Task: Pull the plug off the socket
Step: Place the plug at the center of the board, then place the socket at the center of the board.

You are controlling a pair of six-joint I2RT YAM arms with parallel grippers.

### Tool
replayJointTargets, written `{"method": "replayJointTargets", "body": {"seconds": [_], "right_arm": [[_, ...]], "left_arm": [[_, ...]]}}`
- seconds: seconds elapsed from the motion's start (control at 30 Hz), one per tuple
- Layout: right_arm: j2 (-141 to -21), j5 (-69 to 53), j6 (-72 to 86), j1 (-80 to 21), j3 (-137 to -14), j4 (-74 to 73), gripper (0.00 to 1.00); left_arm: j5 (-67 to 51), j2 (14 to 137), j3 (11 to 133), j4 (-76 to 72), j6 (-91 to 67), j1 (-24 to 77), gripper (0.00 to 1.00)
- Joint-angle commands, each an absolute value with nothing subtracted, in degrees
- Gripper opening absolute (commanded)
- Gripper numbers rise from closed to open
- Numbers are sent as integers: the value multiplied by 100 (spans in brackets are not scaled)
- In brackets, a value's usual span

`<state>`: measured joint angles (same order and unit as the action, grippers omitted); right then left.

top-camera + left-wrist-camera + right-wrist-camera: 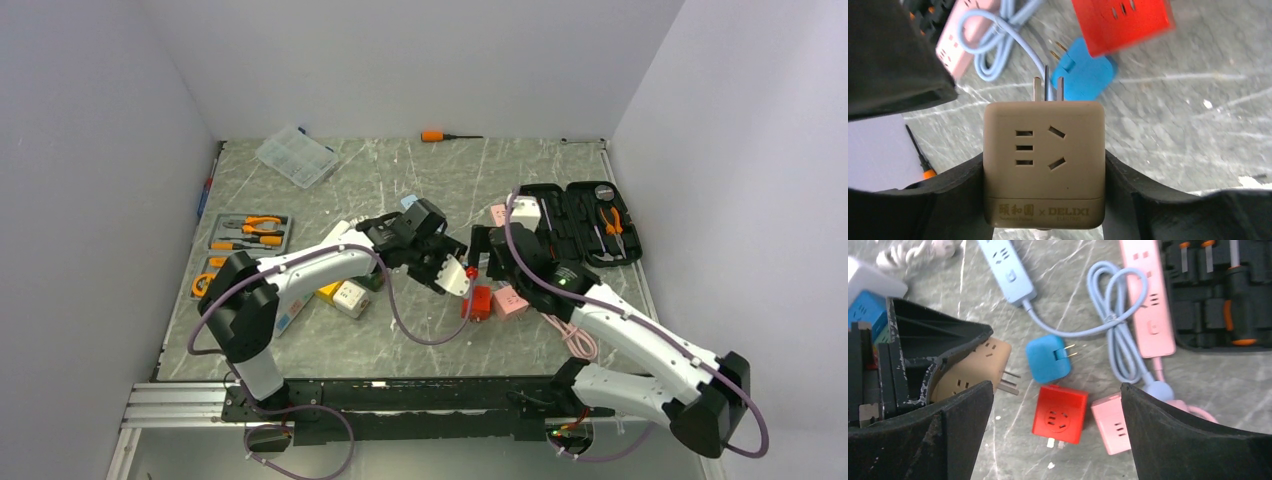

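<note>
A beige cube plug (pixel 1044 160) sits clamped between my left gripper's (pixel 1044 172) black fingers, its metal prongs bare and pointing away from the wrist. The same beige cube (pixel 975 367) appears at the left of the right wrist view, held above the table. A red cube socket (pixel 1059 414) lies flat on the table, apart from the plug, with its outlet face up and its own prongs showing. My right gripper (pixel 1055 392) hovers over it, jaws wide apart and empty. From above, both grippers meet mid-table near the red cube (pixel 478 302).
Beside the red cube lie a blue plug (pixel 1047 359), a pink cube (pixel 1110 422), a pink power strip (pixel 1148 300) and a blue strip (pixel 1008 270) with a looped blue cord. An open black tool case (pixel 585 222) stands at the right. A pliers tray (pixel 250 232) and clear box (pixel 296 156) are at the left.
</note>
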<state>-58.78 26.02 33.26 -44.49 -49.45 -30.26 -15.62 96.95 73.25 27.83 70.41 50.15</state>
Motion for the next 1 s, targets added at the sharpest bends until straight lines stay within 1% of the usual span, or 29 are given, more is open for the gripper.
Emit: {"method": "replayJointTargets", "body": {"seconds": [0.0, 0.13, 0.23, 0.33, 0.5, 0.67, 0.77, 0.97], "right_arm": [[-5262, 3182, 3608, -4395, -5445, -3498, 100], [-4877, 3319, 4078, -4315, -5456, -3908, 100], [-4535, 3406, 4526, -4306, -5411, -4238, 100], [-4164, 3568, 4833, -4293, -5410, -4644, 100], [-3743, 3739, 5041, -4294, -5407, -5067, 100], [-3910, 3942, 5223, -4298, -5523, -5606, 100], [-3879, 3934, 5230, -4300, -5418, -5555, 100], [-3964, 4230, 5070, -4289, -5557, -5448, 100]], "left_arm": [[-1411, 10202, 7800, 2746, 6642, 5033, 0], [-1363, 10740, 8215, 2770, 6575, 5126, 0], [-1270, 11060, 8361, 2444, 6531, 5146, 0], [-1343, 11401, 8740, 2718, 6403, 5145, 0], [-1310, 11614, 8695, 2579, 6478, 5155, 0], [-1248, 11388, 8281, 2374, 6194, 5139, 0], [-1323, 10980, 7979, 2204, 5815, 4962, 0], [-1415, 10729, 8205, 2551, 5240, 4647, 0]]}}
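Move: The tan plug is already in the left hand's grip. It is going to the bare patch of board about 4 cm ahead, 1 cm right and 10 cm below. From the left hand, the blue plug lies level, about 5 cm right, the red plug 5 back and 8 right, the green plug 1 ahead and 16 left, all 10 below. From the open right hand, that patch lies some 7 ahead and 6 left, the red plug 3 back and 1 left, both 15 below. Rightwards first, the left hand carries the tan plug about 11 cm out over the blue plug, nearly level, then swings back left as far while pushing forward and sinking about 8 cm towards the bare patch, turning some 20 degrees counter-clockwise on the way back, grip kept. The right hand, empty and still wide open, draws off right, back and a little up, away from the red plug, turning clockwise. ##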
